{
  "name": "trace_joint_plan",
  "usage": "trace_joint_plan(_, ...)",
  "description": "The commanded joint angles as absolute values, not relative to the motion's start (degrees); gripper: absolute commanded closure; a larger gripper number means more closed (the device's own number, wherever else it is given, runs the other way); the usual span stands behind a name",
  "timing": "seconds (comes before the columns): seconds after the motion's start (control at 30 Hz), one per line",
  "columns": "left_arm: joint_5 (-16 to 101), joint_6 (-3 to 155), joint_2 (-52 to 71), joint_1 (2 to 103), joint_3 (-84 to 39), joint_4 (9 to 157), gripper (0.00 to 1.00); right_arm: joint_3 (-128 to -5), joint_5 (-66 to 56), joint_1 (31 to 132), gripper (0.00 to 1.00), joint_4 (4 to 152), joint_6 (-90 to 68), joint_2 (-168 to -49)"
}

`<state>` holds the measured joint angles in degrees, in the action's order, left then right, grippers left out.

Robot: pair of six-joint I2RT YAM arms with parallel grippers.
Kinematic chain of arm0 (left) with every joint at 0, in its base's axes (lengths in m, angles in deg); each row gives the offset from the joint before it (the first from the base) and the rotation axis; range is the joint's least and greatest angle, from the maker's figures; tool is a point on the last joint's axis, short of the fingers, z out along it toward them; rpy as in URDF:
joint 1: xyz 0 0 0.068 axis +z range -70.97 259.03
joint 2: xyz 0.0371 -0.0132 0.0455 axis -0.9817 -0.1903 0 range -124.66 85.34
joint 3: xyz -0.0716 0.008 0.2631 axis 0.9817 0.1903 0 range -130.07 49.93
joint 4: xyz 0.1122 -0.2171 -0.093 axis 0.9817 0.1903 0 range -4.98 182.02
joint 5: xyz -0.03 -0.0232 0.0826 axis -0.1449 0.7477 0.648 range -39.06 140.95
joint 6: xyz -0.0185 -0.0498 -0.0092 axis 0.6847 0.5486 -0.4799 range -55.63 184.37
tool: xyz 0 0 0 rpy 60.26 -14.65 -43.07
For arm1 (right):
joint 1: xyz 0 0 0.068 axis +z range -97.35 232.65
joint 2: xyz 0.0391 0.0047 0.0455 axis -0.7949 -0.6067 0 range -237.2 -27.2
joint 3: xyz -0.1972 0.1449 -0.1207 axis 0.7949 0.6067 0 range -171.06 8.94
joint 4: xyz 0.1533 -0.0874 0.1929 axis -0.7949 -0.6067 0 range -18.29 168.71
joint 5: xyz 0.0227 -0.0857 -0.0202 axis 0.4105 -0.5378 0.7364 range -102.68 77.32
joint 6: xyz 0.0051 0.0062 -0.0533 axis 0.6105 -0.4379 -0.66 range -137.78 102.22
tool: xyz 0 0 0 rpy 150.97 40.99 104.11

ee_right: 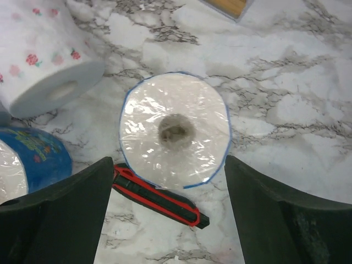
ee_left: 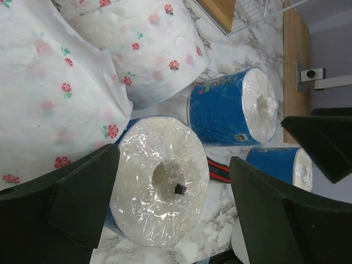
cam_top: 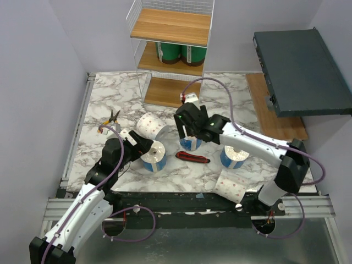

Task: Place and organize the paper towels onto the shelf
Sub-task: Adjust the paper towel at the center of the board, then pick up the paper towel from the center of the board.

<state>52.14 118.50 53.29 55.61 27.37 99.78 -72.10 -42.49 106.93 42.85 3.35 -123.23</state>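
Observation:
The shelf (cam_top: 171, 27) stands at the back, with two green-wrapped paper towels (cam_top: 180, 53) on its middle tier. My left gripper (cam_top: 144, 145) is open around an upright blue-wrapped roll (ee_left: 157, 179), whose clear-wrapped top shows between the fingers (ee_left: 77, 201). Beside it lie a second blue roll (ee_left: 231, 107) and two white dotted rolls (ee_left: 140, 47). My right gripper (ee_right: 170, 214) hangs open above another upright blue roll (ee_right: 175, 129), not touching it. A further blue roll (cam_top: 234, 158) and a white dotted roll (cam_top: 231, 187) sit near the right arm.
A red-and-black utility knife (ee_right: 159, 198) lies against the roll under my right gripper. Yellow-handled pliers (cam_top: 110, 120) rest at the left of the marble top. A dark flat slab (cam_top: 300, 71) overhangs the back right. A small white roll (cam_top: 191, 98) sits by the shelf's foot.

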Motion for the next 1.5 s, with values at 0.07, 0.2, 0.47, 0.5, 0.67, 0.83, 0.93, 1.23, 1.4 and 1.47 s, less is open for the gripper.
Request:
trace_joint_plan(0.07,53.91,116.77,54.80,55.66,24.65,103.44,0.10,-61.49,-31.94,93.78,0.15,50.54,14.88,-110.78)
trace_joint_plan(0.2,55.94,114.14,55.35,55.92,20.83,105.23,0.09,-54.66,-18.59,86.40,0.16,57.43,17.38,-106.75)
trace_joint_plan(0.47,56.44,113.42,54.93,56.00,19.59,106.00,0.09,-52.95,-15.33,86.28,0.20,61.04,16.38,-109.33)
trace_joint_plan(0.5,56.37,113.33,54.75,56.00,19.66,106.11,0.09,-52.79,-15.18,86.26,0.20,61.66,16.42,-109.70)
trace_joint_plan(0.67,56.23,113.49,54.75,56.00,20.38,106.07,0.09,-53.28,-14.72,86.26,0.26,61.99,15.46,-113.15)
trace_joint_plan(0.83,55.66,113.84,54.62,56.00,21.65,105.59,0.09,-52.43,-13.12,86.30,0.30,62.43,14.97,-114.65)
trace_joint_plan(0.93,55.04,114.39,54.26,56.00,22.60,104.83,0.09,-51.57,-13.12,86.24,0.30,62.66,14.64,-114.94)
trace_joint_plan(1.23,53.69,114.86,52.79,56.00,23.64,103.16,0.09,-50.32,-8.66,86.26,0.35,63.66,13.51,-116.53)
trace_joint_plan(1.4,52.93,115.41,52.78,56.00,24.91,102.34,0.09,-49.84,-9.43,86.30,0.39,63.51,13.25,-117.47)
trace_joint_plan(1.47,52.73,115.58,52.74,56.00,25.15,102.23,0.09,-49.61,-10.07,86.31,0.41,63.73,13.20,-117.55)
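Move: The right hand, open and empty, hangs above the centre paper towel, which stands upright about 3 cm ahead, 1 cm right and 10 cm below. From that towel the red knife lies some 8 cm nearer the base, the left blue roll stands about 18 cm left and 6 cm nearer, and the flowered roll lies about 18 cm left and 5 cm farther out. From the left hand the centre paper towel is roughly 7 cm ahead and 19 cm right. The right hand swings off to the right by about 10 cm, slightly forward and up, rolling so that its left side rises nearly 30 degrees, then turns back left some 5 cm and sinks about 8 cm, drawing back a little and tipping further down, to the right-hand side of the centre paper towel. As it comes down its fingers narrow by about a quarter without shutting, one fingertip brought to the core hole and the other outside the right wall, while the open left hand lifts about 4 cm above the left blue roll and settles most of the way back. ##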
